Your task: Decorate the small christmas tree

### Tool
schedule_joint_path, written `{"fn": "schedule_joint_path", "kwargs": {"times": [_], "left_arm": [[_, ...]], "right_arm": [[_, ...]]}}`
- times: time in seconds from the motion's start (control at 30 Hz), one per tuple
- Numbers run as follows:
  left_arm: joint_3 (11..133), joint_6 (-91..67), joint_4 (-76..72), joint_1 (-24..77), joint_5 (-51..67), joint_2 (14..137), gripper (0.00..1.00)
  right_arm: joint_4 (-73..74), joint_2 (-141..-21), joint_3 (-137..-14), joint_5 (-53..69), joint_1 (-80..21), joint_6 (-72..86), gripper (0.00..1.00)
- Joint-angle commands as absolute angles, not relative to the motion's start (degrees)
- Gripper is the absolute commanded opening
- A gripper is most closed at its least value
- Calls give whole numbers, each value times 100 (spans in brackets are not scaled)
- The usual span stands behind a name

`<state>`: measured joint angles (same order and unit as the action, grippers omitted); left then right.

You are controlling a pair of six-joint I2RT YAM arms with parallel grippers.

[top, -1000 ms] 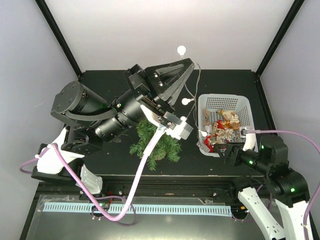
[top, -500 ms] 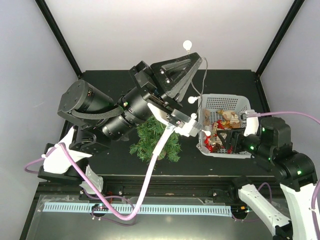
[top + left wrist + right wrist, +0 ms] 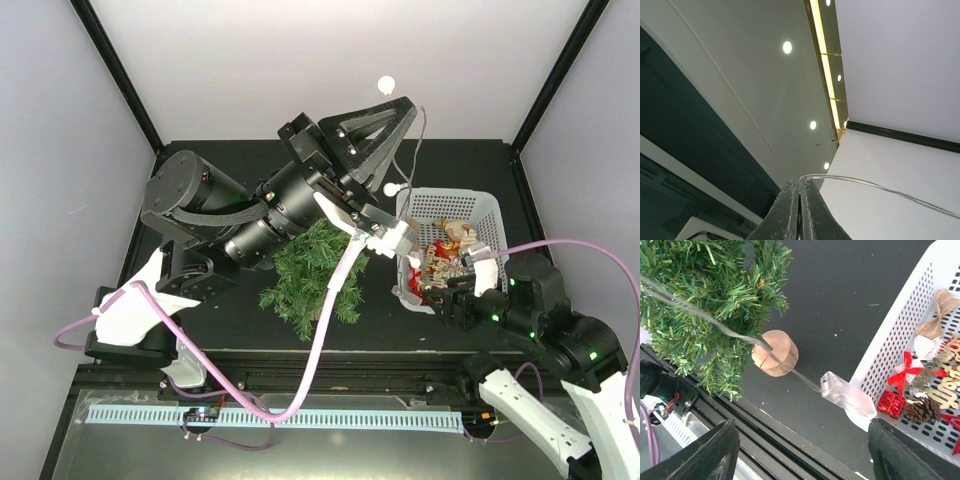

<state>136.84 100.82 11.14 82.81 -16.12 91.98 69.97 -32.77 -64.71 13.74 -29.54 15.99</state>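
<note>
The small christmas tree [image 3: 315, 270] stands on the black table, leaning a little; the right wrist view shows its green branches [image 3: 700, 295] and round wooden base [image 3: 775, 352]. My left gripper [image 3: 400, 105] is raised high above the tree and is shut on a thin clear light-string wire [image 3: 880, 187]. The closed fingertips [image 3: 790, 200] pinch the wire's bend. White bulbs [image 3: 392, 187] hang on the wire, which runs down over the tree to a clear plastic box [image 3: 847, 395] by the basket. My right gripper [image 3: 805, 460] hovers open, low over that box, holding nothing.
A white perforated basket [image 3: 450, 195] sits right of the tree. It holds a red gift box [image 3: 891, 403], a pine cone [image 3: 922, 410], a burlap bow [image 3: 938, 315] and other ornaments. The table's near edge and a metal rail [image 3: 765, 440] lie just below the right gripper.
The left arm has moved slightly to the right, carrying the wire and its bulbs. The right gripper is still at the basket's near-left corner.
</note>
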Motion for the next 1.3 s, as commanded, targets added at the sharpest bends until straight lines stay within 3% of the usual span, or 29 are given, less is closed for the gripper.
{"fn": "schedule_joint_path", "kwargs": {"times": [0.0,0.57,0.73,0.87,0.97,1.0,1.27], "left_arm": [[13904,9818,1087,8181,-1444,9237,1],[13887,9584,1226,8068,-1406,9220,2],[13887,9504,1267,8068,-1428,9188,2],[13869,9469,1276,8073,-1454,9152,1],[13861,9524,1266,8070,-1499,9096,2],[13860,9553,1261,8076,-1533,9070,2],[13169,9782,1180,8077,-2068,8470,2]], "right_arm": [[6604,-3253,-6295,1683,-3014,1420,72],[4666,-3742,-5269,2556,-3067,1674,73],[4149,-3845,-5029,2314,-3067,1758,70],[3998,-3921,-4845,1792,-3067,1828,50],[4031,-3776,-4863,1163,-3067,2029,11],[4072,-3677,-4912,990,-3064,2080,3],[4923,-3418,-6257,565,-3067,2159,1]]}}
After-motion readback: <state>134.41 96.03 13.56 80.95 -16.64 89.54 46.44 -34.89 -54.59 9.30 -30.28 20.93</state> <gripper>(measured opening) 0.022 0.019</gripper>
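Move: The light string's lowest bulb, on its hanging wire, is about 6 cm ahead of the right hand, 4 cm to its left and some 4 cm below. From that hand the basket's middle lies about 18 cm ahead, 7 cm right and 23 cm down; the tree stands roughly 8 cm ahead and 20 cm left, its middle some 10 cm lower. The bulb is roughly 8 cm ahead of the left hand, 6 cm right and 42 cm below. The hanging wire of the light string, close to its lowest bulb, is what the right hand goes for: fingers open, it pushes forward, left and down, about 9 cm in all, then shuts and pinches the wire. It then lifts about 5 cm, easing back to the right. The left hand keeps its pinch on the string high above, nearly still. ##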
